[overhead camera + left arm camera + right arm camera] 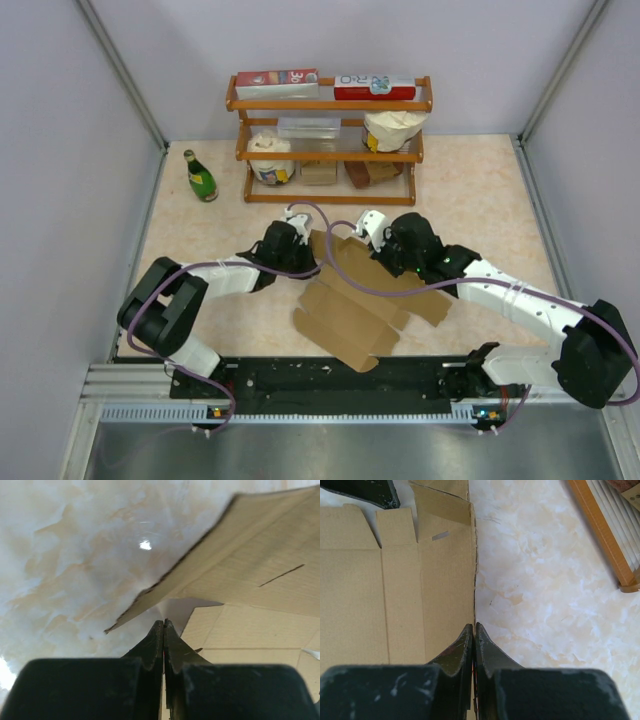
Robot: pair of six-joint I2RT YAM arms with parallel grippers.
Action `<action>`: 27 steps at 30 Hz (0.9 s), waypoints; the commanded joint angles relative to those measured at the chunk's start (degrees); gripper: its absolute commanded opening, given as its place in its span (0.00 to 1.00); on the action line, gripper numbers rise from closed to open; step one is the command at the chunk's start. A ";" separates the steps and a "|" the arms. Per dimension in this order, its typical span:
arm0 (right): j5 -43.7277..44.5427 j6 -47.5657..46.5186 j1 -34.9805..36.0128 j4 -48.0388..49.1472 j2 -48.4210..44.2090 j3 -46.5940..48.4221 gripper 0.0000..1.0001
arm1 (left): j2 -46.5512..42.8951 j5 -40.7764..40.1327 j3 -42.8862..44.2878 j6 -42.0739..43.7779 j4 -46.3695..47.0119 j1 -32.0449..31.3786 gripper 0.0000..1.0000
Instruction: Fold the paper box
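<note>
The paper box [350,310] is a flat brown die-cut cardboard sheet lying mid-table between both arms, one far flap lifted. My left gripper [308,255] is at its far left corner. In the left wrist view the jaws [164,622] are shut, with the raised flap [260,555] running up and right from their tips. My right gripper [372,250] is at the sheet's far edge. In the right wrist view its jaws [474,625] are shut on the cardboard's thin edge, with the creased panels [360,590] spreading to the left.
A wooden rack [330,105] stands at the back with red-and-white cartons, white tubs and small brown blocks; its corner [605,535] shows in the right wrist view. A green bottle [200,176] stands left of it. Grey walls enclose the marbled table [480,190].
</note>
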 commanded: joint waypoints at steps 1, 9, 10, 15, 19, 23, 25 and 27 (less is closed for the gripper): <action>0.10 1.19 0.63 3.30 0.22 0.15 0.00 | -0.77 2.79 0.94 0.45 5.50 -0.99 0.00; 2.20 1.11 0.63 4.27 1.10 -0.46 0.00 | -3.14 3.50 0.24 0.10 6.38 -2.75 0.00; 2.64 1.02 0.63 4.45 1.28 -0.64 0.00 | -3.31 3.33 -0.03 -0.08 6.65 -3.36 0.00; 2.74 1.19 0.63 5.50 2.24 -1.17 0.00 | -3.05 2.18 0.15 -0.96 6.91 -6.79 0.00; 2.82 1.46 0.63 5.85 2.95 -1.17 0.00 | -1.91 1.04 1.37 -1.48 6.82 -9.60 0.00; 2.73 1.63 0.63 5.77 3.12 -1.17 0.00 | 0.63 0.78 2.69 -1.92 6.65 -11.45 0.00; 2.91 1.55 0.63 5.94 3.12 -1.17 0.00 | 2.13 0.51 2.87 -2.28 6.74 -11.98 0.00; 2.91 1.63 0.63 5.85 3.04 -1.17 0.00 | 3.36 0.42 2.70 -2.71 7.26 -12.33 0.00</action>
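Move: The left hand's closed fingertips are low, just outside the small side tab of the paper box, whose middle lies about 2 cm to the right, 1 cm back and 1 cm lower. The raised panel's end flap stands about 5 cm ahead, 1 cm right and 4 cm up; the flat near panel is centred some 13 cm back and 5 cm right. From the right hand, already gripping the raised panel's top edge, the tab lies about 12 cm left, 1 cm ahead and 11 cm below. The left hand, fingers kept shut, sweeps to its right and then also back, about 8 cm in all, rising some 2 cm before dipping slightly at the end and turning about 10 degrees clockwise, carrying its fingertips inward against the small side tab until they are at its free edge over the box. The right hand keeps its pinch on the raised panel's top edge and eases down by about 1.5 cm with it. ##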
